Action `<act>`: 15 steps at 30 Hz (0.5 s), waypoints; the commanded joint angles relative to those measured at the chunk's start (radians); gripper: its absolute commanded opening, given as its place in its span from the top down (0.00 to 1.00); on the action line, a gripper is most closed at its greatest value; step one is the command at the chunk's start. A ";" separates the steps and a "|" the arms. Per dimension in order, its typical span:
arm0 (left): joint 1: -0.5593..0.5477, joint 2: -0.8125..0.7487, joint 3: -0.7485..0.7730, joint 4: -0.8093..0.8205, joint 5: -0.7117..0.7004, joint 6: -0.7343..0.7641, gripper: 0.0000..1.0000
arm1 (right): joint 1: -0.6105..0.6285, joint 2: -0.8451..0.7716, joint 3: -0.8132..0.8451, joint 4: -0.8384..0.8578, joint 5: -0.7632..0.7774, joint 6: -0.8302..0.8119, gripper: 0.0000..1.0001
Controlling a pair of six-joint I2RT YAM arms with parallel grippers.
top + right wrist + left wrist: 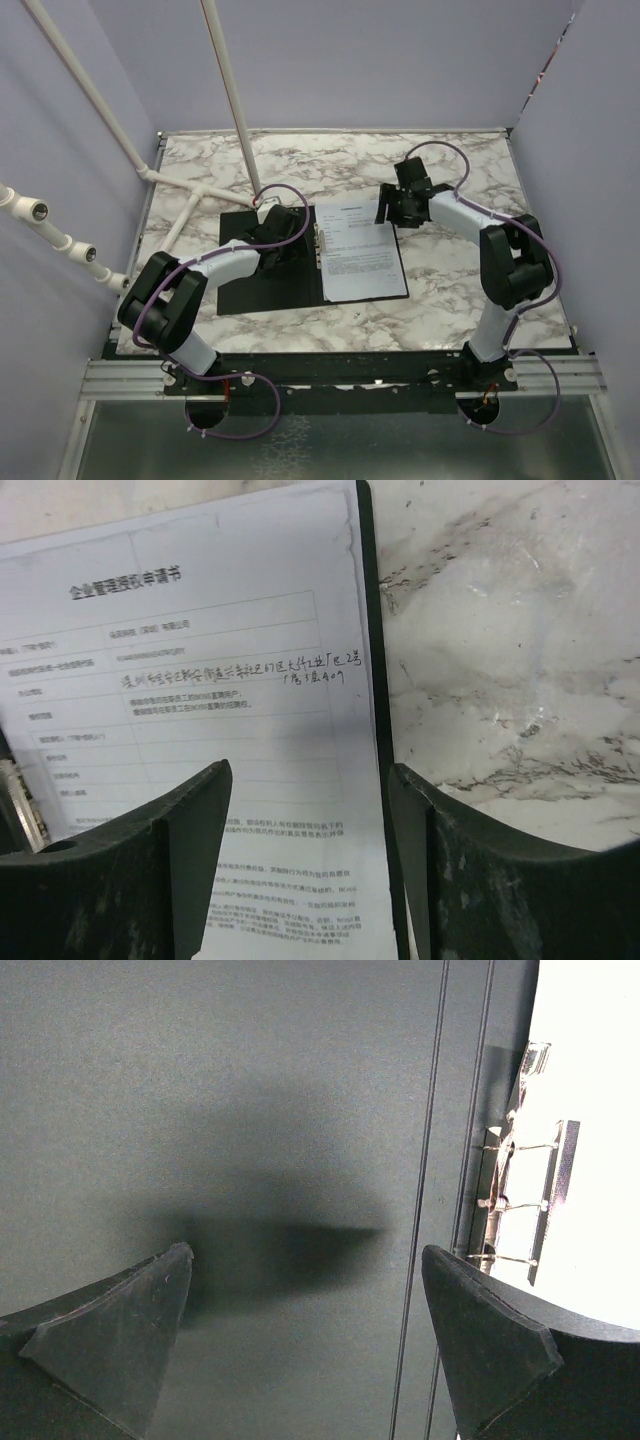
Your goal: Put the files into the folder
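Observation:
The folder (240, 290) lies open on the marble table, black inside facing up. The files (362, 250), white printed sheets, lie flat on its right half beside the silver clip (535, 1200) at the spine. My left gripper (285, 222) hovers over the bare left half of the folder (250, 1110), open, with nothing between its fingers (150, 1310). My right gripper (392, 210) is at the top right corner of the files (200, 660), open. Its jaws straddle the sheets' right edge and the folder's black rim (375, 680), holding nothing.
White plastic pipes (190, 190) run across the table's back left, close to the folder's far left corner. Purple walls enclose the table on three sides. Bare marble (500, 630) lies right of the folder. A metal rail (340, 375) carries the arm bases at the front.

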 commanded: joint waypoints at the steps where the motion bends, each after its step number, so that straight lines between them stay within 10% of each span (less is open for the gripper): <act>1: -0.007 0.002 -0.033 -0.030 0.078 -0.018 0.01 | 0.002 -0.130 0.016 -0.033 0.040 -0.009 0.31; 15: -0.007 -0.203 0.003 -0.164 0.011 -0.010 0.01 | 0.199 -0.138 0.069 -0.038 -0.102 0.053 0.36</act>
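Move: The folder's metal clip lies some 17 cm to the right hand's left, about 2 cm nearer the base and 6 cm below. The file's middle is roughly 6 cm left, 4 cm back and equally low. From the left hand the clip is about 9 cm right, 4 cm ahead and 6 cm below; the bare black cover's middle lies 6 cm to that hand's left, level fore and aft, also 6 cm down. Touching nothing, the right hand first lifts some 8 cm off above the file's right part, then swings left over the sheet towards the clip side, about 7 cm, easing back 3 cm. Its wrist turns some 15 degrees, partly counter-clockwise, fingers still apart. The open left hand rises about 2 cm and draws back a little over the black cover. ##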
